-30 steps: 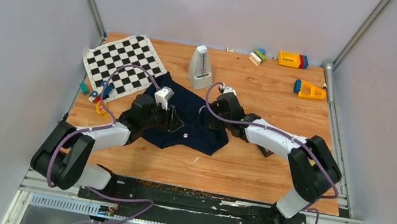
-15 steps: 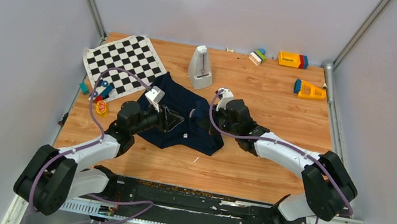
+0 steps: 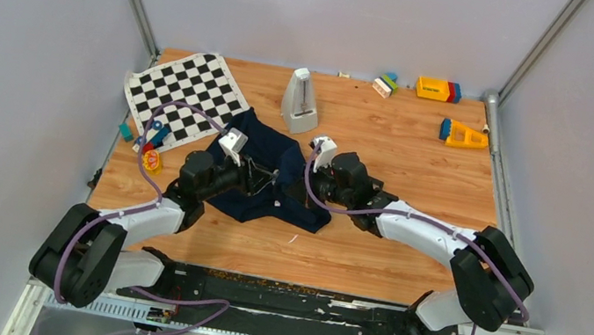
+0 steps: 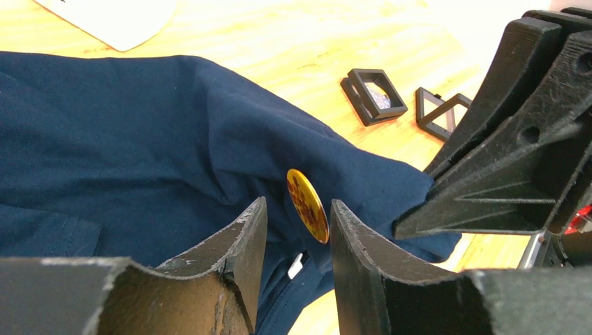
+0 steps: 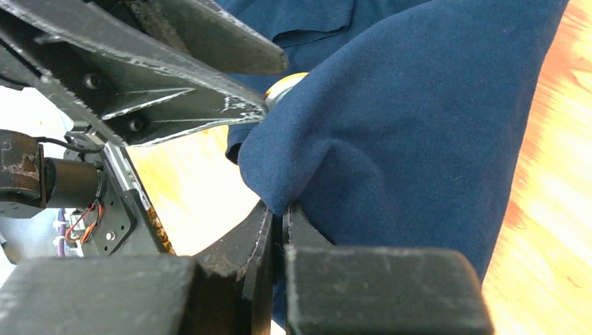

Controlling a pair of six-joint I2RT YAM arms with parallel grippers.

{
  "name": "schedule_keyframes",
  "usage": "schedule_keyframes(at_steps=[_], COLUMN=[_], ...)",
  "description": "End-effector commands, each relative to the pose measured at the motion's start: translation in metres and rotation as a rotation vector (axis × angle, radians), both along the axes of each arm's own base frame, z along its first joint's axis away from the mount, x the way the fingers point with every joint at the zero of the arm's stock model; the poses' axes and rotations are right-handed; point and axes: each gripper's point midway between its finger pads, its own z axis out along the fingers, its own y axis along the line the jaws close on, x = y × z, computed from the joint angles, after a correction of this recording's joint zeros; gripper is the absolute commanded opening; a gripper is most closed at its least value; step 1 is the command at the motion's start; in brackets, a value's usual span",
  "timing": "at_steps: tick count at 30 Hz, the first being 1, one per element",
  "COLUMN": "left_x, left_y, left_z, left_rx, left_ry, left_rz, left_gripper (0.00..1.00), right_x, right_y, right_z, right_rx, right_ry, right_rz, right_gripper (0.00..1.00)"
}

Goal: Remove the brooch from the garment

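The garment [image 3: 274, 148], a dark navy shirt, lies crumpled mid-table between both arms. My right gripper [image 5: 279, 209] is shut on a fold of the garment [image 5: 419, 125] and holds it raised. The brooch [image 4: 307, 206], a small round disc that looks amber here, stands on that fold, edge-on. Its rim shows pale in the right wrist view [image 5: 283, 85]. My left gripper [image 4: 299, 204] is open, one finger on each side of the brooch, the disc close to the right finger. In the top view the left gripper [image 3: 260, 182] and right gripper [image 3: 301, 190] almost meet.
A checkered mat [image 3: 184, 97] lies back left, with small toys [image 3: 151, 159] by it. A grey-white wedge-shaped object [image 3: 301, 101] stands behind the garment. Coloured blocks [image 3: 438, 89] sit back right. Two black square boxes [image 4: 373, 94] lie beyond the cloth.
My right gripper has moved left toward the left gripper, bringing the cloth fold with it. My left gripper drew back, then edged in around the brooch.
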Motion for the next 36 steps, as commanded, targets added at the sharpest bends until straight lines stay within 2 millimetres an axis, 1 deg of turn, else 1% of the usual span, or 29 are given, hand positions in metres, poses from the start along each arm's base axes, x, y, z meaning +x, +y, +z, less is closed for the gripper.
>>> schedule_keyframes(at_steps=[1, 3, 7, 8, 9, 10, 12, 14, 16, 22, 33, 36], left_x=[0.006, 0.006, 0.008, 0.009, 0.009, 0.01, 0.011, 0.013, 0.013, 0.013, 0.014, 0.014], left_y=[0.0, 0.001, 0.002, 0.003, 0.003, 0.003, 0.003, 0.003, 0.003, 0.006, 0.015, 0.021], left_z=[0.011, 0.01, 0.007, 0.005, 0.002, 0.0, -0.002, -0.004, -0.005, -0.006, 0.006, 0.004], left_rx=[-0.027, -0.022, -0.008, -0.001, 0.007, 0.012, 0.02, 0.025, 0.029, 0.044, 0.003, 0.011], left_ry=[-0.045, -0.044, -0.03, -0.024, -0.013, -0.006, 0.009, 0.02, 0.022, 0.011, -0.02, -0.022], left_rz=[0.013, 0.018, 0.029, 0.032, 0.037, 0.037, 0.037, 0.041, 0.039, 0.053, 0.119, 0.151], left_gripper=[0.45, 0.42, 0.33, 0.26, 0.23, 0.17, 0.09, 0.03, 0.0, 0.0, 0.0, 0.0], right_x=[-0.002, -0.002, -0.003, -0.002, -0.001, 0.001, 0.008, 0.015, 0.019, 0.025, 0.039, 0.046], right_y=[0.013, 0.013, 0.015, 0.014, 0.013, 0.012, 0.008, 0.005, 0.004, 0.005, -0.011, -0.017], right_z=[0.017, 0.016, 0.016, 0.016, 0.016, 0.014, 0.01, 0.003, -0.003, -0.011, -0.021, -0.022], right_rx=[0.048, 0.047, 0.044, 0.041, 0.038, 0.03, 0.003, -0.033, -0.056, -0.081, -0.135, -0.153], right_ry=[-0.061, -0.058, -0.059, -0.059, -0.061, -0.058, -0.049, -0.039, -0.026, 0.01, 0.006, 0.01], right_rz=[0.052, 0.055, 0.058, 0.053, 0.044, 0.03, -0.018, -0.056, -0.076, -0.114, -0.24, -0.294], right_gripper=[0.04, 0.04, 0.04, 0.04, 0.04, 0.03, 0.02, 0.01, 0.01, 0.0, 0.0, 0.0])
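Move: Just past the left hand's half-open fingertips is the brooch, about 2 cm ahead and 2 cm to the right of that hand and some 2 cm lower. The garment fold in the right fingers is about 9 cm to the left hand's right and 1 cm back; the small white label lies 3 cm right, 4 cm back and 12 cm down. From the right hand the brooch is about 3 cm ahead and 6 cm left, nearly level. Shutting its fingers on the edge of the brooch while sinking about 2 cm, the left hand pinches it, then eases left and slightly forward, rising 1 cm. The right hand keeps its grip on the garment fold, at first nearly still, then goes down some 3.5 cm, forward 3 and right 2, its wrist turning about 10 degrees clockwise and rolling its left side down. ##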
